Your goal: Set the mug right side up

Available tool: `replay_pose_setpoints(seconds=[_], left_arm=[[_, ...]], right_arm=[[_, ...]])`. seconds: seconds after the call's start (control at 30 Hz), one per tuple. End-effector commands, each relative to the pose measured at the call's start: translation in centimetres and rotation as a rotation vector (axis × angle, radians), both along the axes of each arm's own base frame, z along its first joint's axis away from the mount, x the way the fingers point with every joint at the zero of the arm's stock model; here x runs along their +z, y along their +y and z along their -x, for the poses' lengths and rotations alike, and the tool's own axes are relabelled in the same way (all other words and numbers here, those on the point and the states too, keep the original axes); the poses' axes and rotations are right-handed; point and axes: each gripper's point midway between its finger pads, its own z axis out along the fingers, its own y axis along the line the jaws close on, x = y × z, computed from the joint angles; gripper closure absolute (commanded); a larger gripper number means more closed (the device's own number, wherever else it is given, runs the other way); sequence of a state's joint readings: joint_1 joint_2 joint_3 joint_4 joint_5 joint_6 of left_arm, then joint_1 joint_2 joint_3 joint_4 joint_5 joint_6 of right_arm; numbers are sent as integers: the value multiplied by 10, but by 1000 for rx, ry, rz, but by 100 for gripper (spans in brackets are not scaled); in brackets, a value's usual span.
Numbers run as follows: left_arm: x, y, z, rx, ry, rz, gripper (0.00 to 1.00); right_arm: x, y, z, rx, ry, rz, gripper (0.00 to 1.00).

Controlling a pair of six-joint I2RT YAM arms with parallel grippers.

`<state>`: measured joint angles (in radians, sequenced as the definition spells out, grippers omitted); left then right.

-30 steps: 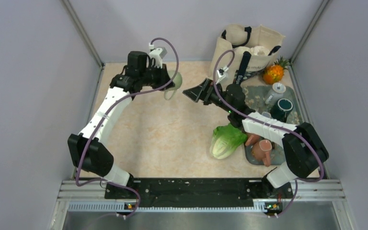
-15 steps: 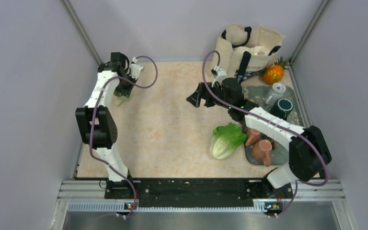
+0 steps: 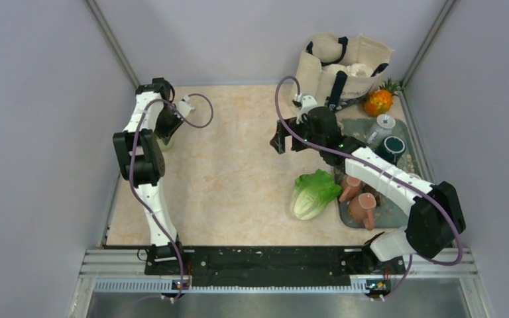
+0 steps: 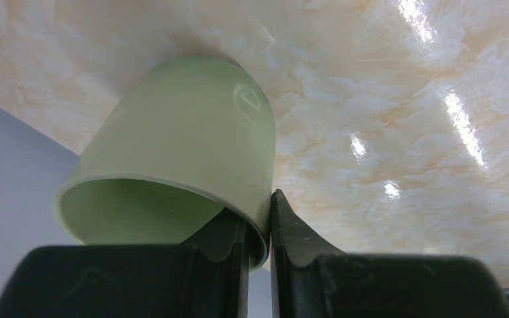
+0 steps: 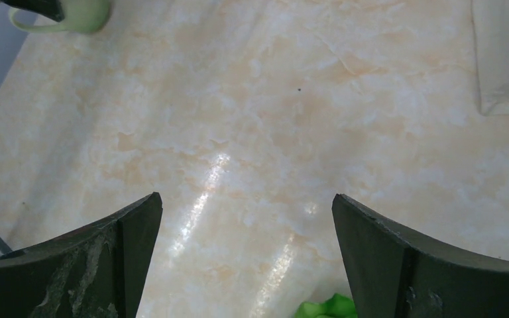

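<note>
A pale green mug is at the far left of the table, by the left wall. My left gripper is shut on its rim, one finger inside the mouth and one outside. The mug's mouth faces the wrist camera and its closed end points down at the marble tabletop; I cannot tell whether it touches. From above, the left gripper covers most of the mug. My right gripper is open and empty over the table's middle. In the right wrist view the mug shows at top left.
A canvas tote bag and a pineapple stand at the back right. A green lettuce lies right of centre. The mat along the right edge holds a dark teal cup and terracotta cups.
The left arm swung left, carrying the mug from the back middle to the left wall. The right gripper drew back to the right, turned downward and opened a little wider.
</note>
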<state>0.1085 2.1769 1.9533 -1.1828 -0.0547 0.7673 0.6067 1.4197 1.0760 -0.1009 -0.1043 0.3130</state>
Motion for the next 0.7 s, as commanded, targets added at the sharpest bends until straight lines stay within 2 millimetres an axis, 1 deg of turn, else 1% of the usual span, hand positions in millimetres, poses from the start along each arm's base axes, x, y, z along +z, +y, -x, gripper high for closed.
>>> replay_pose_setpoints(seconds=[0.0, 0.07, 0.13, 0.27, 0.37, 0.4, 0.47, 0.57, 0.67], left_arm=[[19, 9, -13, -33, -54, -31, 100], [14, 7, -13, -36, -45, -20, 96], [11, 5, -13, -31, -45, -7, 93], [10, -1, -15, -25, -68, 24, 74], [15, -3, -16, -28, -91, 33, 66], [16, -7, -16, -32, -101, 58, 59], [24, -11, -17, -37, -125, 78, 50], [45, -16, -20, -38, -182, 100, 41], [76, -28, -20, -40, -267, 151, 36]], right_arm=[[35, -22, -7, -79, -105, 83, 1], [37, -39, -10, -142, -120, 140, 1], [38, -60, -15, -220, -137, 190, 1], [34, -111, -22, -381, -122, 240, 1], [26, -150, -24, -491, -82, 234, 1], [24, -159, -23, -524, -73, 229, 1], [20, -175, -18, -583, -61, 235, 1], [14, -184, -5, -601, -35, 253, 1], [10, -194, 14, -618, 18, 284, 1]])
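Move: My left hand still pinches the green mug by its wall, one finger inside. The mug's middle is about 3 cm to the left, 2 cm ahead and 4 cm below, with the table's left edge some 12 cm straight left. From my empty right hand the tray's middle lies about 34 cm right and 2 cm back, the lettuce 12 cm right and 10 cm back, the bag 22 cm right and 20 cm ahead, and the green mug 40 cm left and 9 cm ahead. With my left hand I ease the upright mug down about half a centimetre, then spread the fingers to let go of its wall and begin drifting right, forward and slightly up. Meanwhile my right hand, open and empty, sweeps some 18 cm right, away from the mug and between lettuce and bag towards the tray, turning about 30 degrees clockwise. ##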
